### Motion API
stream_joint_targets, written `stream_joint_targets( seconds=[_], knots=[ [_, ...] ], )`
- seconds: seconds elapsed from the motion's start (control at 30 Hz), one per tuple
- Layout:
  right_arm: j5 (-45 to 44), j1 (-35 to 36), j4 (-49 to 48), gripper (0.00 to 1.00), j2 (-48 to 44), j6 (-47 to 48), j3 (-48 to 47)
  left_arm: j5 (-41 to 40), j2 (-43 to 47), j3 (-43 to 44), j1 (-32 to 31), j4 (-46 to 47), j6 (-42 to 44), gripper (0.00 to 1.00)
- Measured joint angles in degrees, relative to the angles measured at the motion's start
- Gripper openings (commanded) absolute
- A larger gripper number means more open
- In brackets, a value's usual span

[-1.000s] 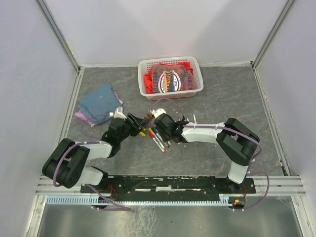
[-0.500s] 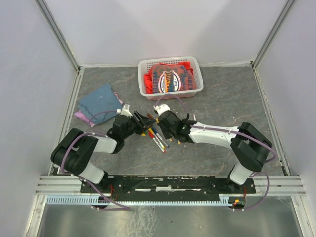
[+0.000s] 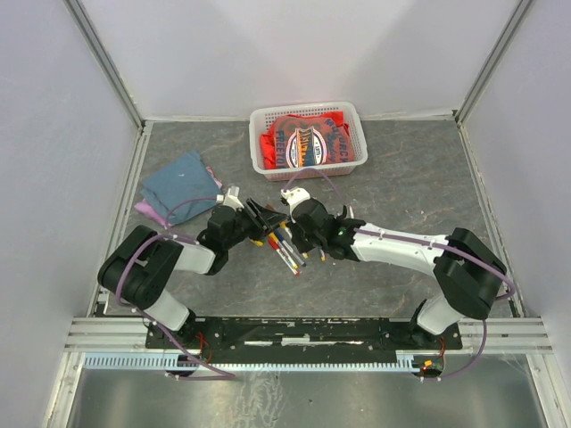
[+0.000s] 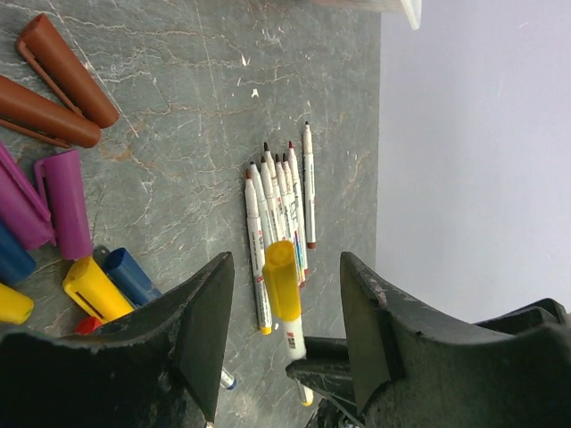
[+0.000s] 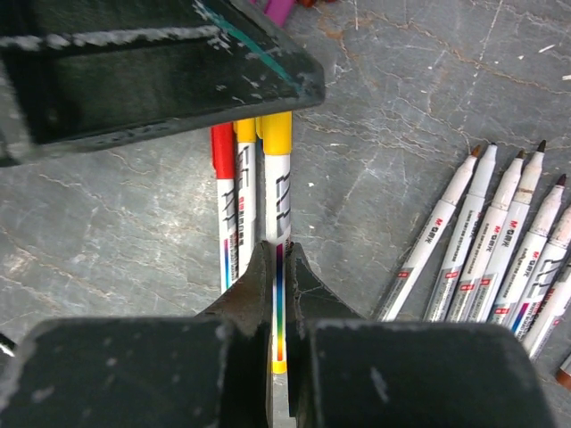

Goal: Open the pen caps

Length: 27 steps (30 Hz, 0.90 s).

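My right gripper (image 5: 278, 267) is shut on the white barrel of a pen (image 5: 277, 201) and holds it above the table. That pen's yellow cap (image 4: 284, 278) sits between the fingers of my open left gripper (image 4: 285, 330), with a gap on each side. Several uncapped pens (image 4: 281, 201) lie in a row on the table, seen also in the right wrist view (image 5: 500, 241). Two capped pens, red (image 5: 223, 205) and yellow (image 5: 244, 205), lie below the held one. Loose pen caps lie together: brown (image 4: 67, 58), purple (image 4: 64, 201), yellow (image 4: 94, 287), blue (image 4: 132, 275). From above, both grippers (image 3: 265, 217) (image 3: 287, 225) meet mid-table.
A white basket (image 3: 350, 114) with red cloth stands at the back centre. Folded blue and pink cloths (image 3: 181, 183) lie at the back left. Grey walls enclose the table on three sides.
The left gripper has shifted a little to the right and the right one has risen, staying together. The right gripper still holds the pen; the left jaws have stayed about as wide.
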State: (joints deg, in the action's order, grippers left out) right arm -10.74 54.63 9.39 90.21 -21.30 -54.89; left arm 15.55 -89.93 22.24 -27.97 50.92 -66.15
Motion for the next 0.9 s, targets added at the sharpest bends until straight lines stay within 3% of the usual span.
stream_joint_targets(
  seconds=[0.2,0.6,0.77,0.9],
  knots=[
    [2.5,0.0,-1.0,0.01,-0.8,-1.1,0.2,0.3,-1.0,0.2,-0.3,1.6,0.0,0.56],
    [5.0,-0.4,-1.7,0.01,-0.9,-2.5,0.2,1.5,-1.4,0.0,-0.3,5.9,-0.9,0.35],
    [6.1,-1.0,-1.8,0.01,-1.2,-3.0,0.2,1.6,-1.6,-0.7,-0.3,7.3,-0.9,0.25],
    [6.8,-1.5,-2.0,0.01,-1.7,-3.2,0.4,1.6,-2.3,-1.1,-0.3,8.7,-1.2,0.09]
  ],
)
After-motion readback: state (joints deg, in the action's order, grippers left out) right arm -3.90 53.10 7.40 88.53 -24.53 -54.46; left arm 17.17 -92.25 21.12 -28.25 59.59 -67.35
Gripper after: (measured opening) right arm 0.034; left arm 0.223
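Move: The yellow cap of the pen held in the right fingers sits between the left hand's open fingers, about 2 cm to the right of the left hand point and level in height. From the right hand, that cap is about 4 cm ahead, 2 cm left and 1 cm higher. On the table some 7 cm below the right hand, the capped red pen lies 1 cm back and 3 cm left, and the uncapped pens 5 cm ahead and 11 cm right. The pen's yellow cap is brought to the left hand as the right hand, keeping its grip on the barrel, carries it about 1.5 cm left and as much up, its left side tilting up some 5 degrees. The left hand rises about 1.5 cm, easing slightly right, and its fingers close from half open to pinch the cap from both sides. ##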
